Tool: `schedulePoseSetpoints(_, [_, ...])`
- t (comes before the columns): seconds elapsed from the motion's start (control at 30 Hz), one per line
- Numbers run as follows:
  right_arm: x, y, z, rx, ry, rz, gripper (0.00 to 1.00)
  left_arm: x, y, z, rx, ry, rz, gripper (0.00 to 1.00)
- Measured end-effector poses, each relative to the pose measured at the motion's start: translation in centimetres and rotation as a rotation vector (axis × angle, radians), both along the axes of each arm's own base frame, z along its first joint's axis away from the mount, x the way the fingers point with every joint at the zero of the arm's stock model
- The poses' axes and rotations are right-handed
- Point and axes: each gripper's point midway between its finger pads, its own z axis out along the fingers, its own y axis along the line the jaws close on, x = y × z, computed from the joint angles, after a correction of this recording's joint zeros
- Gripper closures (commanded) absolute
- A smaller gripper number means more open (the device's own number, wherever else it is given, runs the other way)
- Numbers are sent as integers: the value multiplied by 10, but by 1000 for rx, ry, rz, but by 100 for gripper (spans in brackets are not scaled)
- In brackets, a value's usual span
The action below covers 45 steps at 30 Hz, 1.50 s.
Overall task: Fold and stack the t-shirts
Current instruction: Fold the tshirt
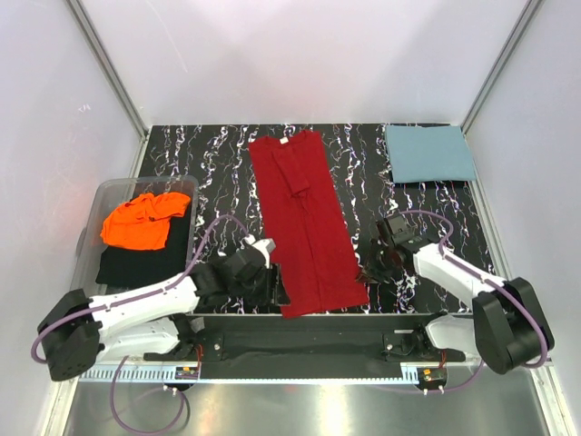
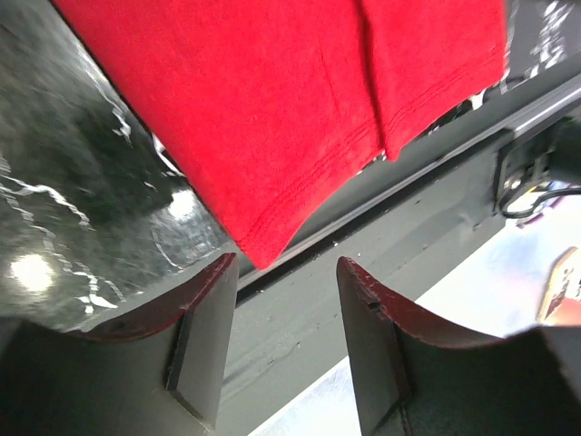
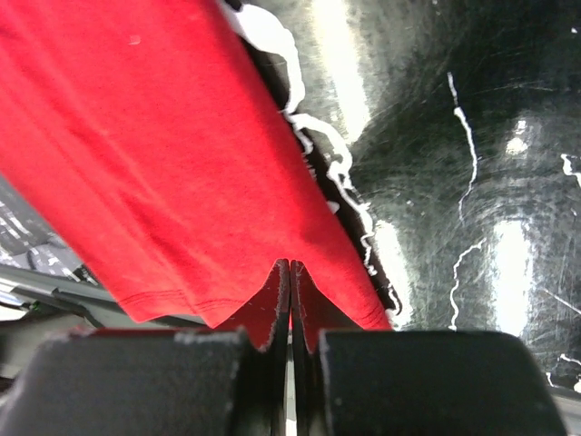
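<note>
The deep red t-shirt lies folded into a long strip down the middle of the table. My right gripper is at its near right corner. In the right wrist view the gripper is shut, and its tips meet on the red hem. My left gripper stands open just off the near left corner. The left wrist view shows nothing in that gripper, and the red corner lies just beyond the tips. The teal-blue t-shirt lies folded at the far right. The orange t-shirt is crumpled in a bin.
A clear plastic bin at the left holds the orange shirt on top of a black cloth. The table's near edge and a grey rail run just in front of the red shirt's hem. White walls enclose the table.
</note>
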Motion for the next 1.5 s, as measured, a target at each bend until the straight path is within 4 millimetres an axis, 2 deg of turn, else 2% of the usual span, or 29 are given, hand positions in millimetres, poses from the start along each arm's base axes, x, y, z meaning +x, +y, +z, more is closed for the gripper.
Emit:
schedulePoseSetpoints(0.23, [-5,0,-20,-29,73,0,100,-8,-8,-17,47,23,22,46])
schedulePoseSetpoints(0.53, [-3,2,-19,-23,64,1,100,-16,-5,-44,138,70,48,50])
schedulePoseSetpoints(0.8, [2,5,-7,1,20,-8,100,-20,-7,-49,150,76,69,55])
schedulePoseSetpoints(0.87, [3,5,-5,5,13,-8,100,-21,-9,-50,146,82,73,67])
schedulePoseSetpoints(0.93, [5,6,-3,10,5,-9,100,-21,-10,-53,153,88,76,86])
schedulePoseSetpoints(0.97, [6,7,-1,12,0,-10,100,-22,-9,-55,158,92,76,93])
schedulePoseSetpoints(1.03, [8,7,2,17,-10,-10,94,-22,-10,-55,160,97,76,100])
schedulePoseSetpoints(1.23, [17,12,12,17,-29,21,83,-25,3,-55,182,87,79,100])
schedulePoseSetpoints(1.37, [22,16,20,19,-50,46,75,-31,21,-56,219,86,85,100])
schedulePoseSetpoints(1.5, [18,34,24,24,-53,111,62,-33,38,-54,263,78,85,100])
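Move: The t-shirt's near left corner lies about 2 cm back from the open left hand, 1 cm to its right and 6 cm below. The shirt's near right corner is some 25 cm to the left hand's right and 1 cm ahead. From the shut right hand, which hovers low over the shirt's right edge, that right corner is about 7 cm back, 2 cm right and 2 cm down, while the left corner lies roughly 11 cm back and 22 cm left. The left fingers pinch the shirt's near left corner, having sunk about 5.5 cm and eased 2 cm back; then, shut on it, they drag it low across to the left by some 5 cm, the wrist rolling slightly. The right hand dips 2 cm towards the cloth with fingers shut, then rises over 4 cm, parting its fingers and drifting left and a little forward over the shirt. ##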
